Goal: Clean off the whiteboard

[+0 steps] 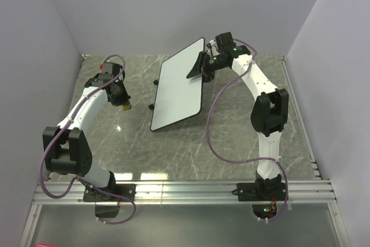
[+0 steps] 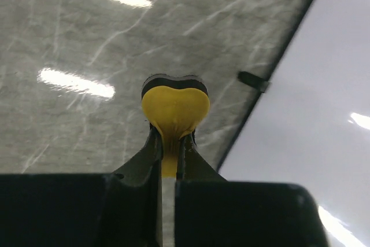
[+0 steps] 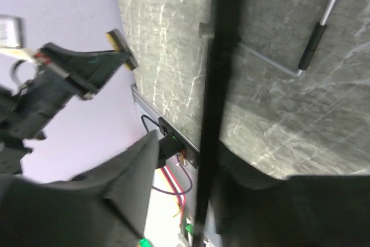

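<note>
The whiteboard (image 1: 179,85) is blank white with a thin black rim and stands tilted in mid-table, its far right side raised. My right gripper (image 1: 203,65) is opening at that raised edge. In the right wrist view the rim (image 3: 211,85) runs edge-on between the two fingers of the gripper (image 3: 202,189). My left gripper (image 1: 124,102) is shut on the small yellow eraser (image 1: 126,106), left of the board and apart from it. In the left wrist view the eraser (image 2: 175,107) sticks out of the gripper (image 2: 171,143), with the board's surface (image 2: 312,120) to its right.
The grey marble table (image 1: 115,143) is walled by lavender panels on three sides. An aluminium rail (image 1: 185,190) runs along the near edge. A black stand foot (image 2: 253,80) juts from the board's rim, and a thin metal stand rod (image 3: 315,39) shows behind it.
</note>
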`<state>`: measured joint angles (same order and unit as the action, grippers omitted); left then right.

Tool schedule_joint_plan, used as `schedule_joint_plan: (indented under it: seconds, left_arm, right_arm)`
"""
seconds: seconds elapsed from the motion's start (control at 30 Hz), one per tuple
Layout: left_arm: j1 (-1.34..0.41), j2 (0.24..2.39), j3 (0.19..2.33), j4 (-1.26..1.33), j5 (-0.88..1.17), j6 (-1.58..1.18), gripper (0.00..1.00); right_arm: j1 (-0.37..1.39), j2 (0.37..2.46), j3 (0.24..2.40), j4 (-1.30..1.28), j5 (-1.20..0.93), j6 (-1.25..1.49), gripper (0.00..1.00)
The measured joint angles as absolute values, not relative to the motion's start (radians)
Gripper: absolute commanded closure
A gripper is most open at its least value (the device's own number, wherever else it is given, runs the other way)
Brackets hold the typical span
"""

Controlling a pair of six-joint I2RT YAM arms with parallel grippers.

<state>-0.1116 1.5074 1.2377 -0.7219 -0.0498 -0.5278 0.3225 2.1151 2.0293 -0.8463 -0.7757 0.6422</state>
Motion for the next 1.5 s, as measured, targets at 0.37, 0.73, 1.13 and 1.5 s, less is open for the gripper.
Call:
schedule_joint_plan:
  seconds: [0.37, 0.73, 1.13, 1.5]
  left_arm:
    - [-0.09, 1.531, 1.072, -0.698, -0.181, -0.523, 0.75]
    - [-0.088, 1.642, 1.031, -0.615, -0.208, -0.519, 0.55]
    - [-0.088, 1.678, 0.986, -0.553, -0.205, -0.519, 0.32]
    - [-0.088, 1.656, 0.97, -0.536, -0.197, -0.535, 0.01]
  right_arm:
    - [0.303, 2.079, 2.019, -0.816, -0.832, 0.643, 0.01]
    - [0.216, 1.916, 1.996, -0.823, -0.846, 0.641, 0.0]
    - [0.212, 1.868, 1.955, -0.835, -0.855, 0.627, 0.0]
    - [0.212, 1.83, 1.941, -0.889, -0.763, 0.561, 0.0]
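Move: The eraser is already off the table, pinched in the left fingers. The bare marble it goes down to lies about 4 cm back, 4 cm left and some 13 cm below the left hand. The board's nearer black clip is roughly 4 cm ahead, 10 cm right and 13 cm below. The whiteboard's raised right edge sits between the opening right fingers; its middle is about 11 cm left, 2 cm ahead and 10 cm below the right hand. The eraser goes down with the left hand, at first also drifting back and left about 4 cm each, some 12 cm lower in all as the wrist tips steeper; the fingers part partway on the descent, then spread wide at the bottom and stay around it. The whiteboard's edge is let go by the right hand, which opens fully, rises about 10 cm and swings right, away from the board. ##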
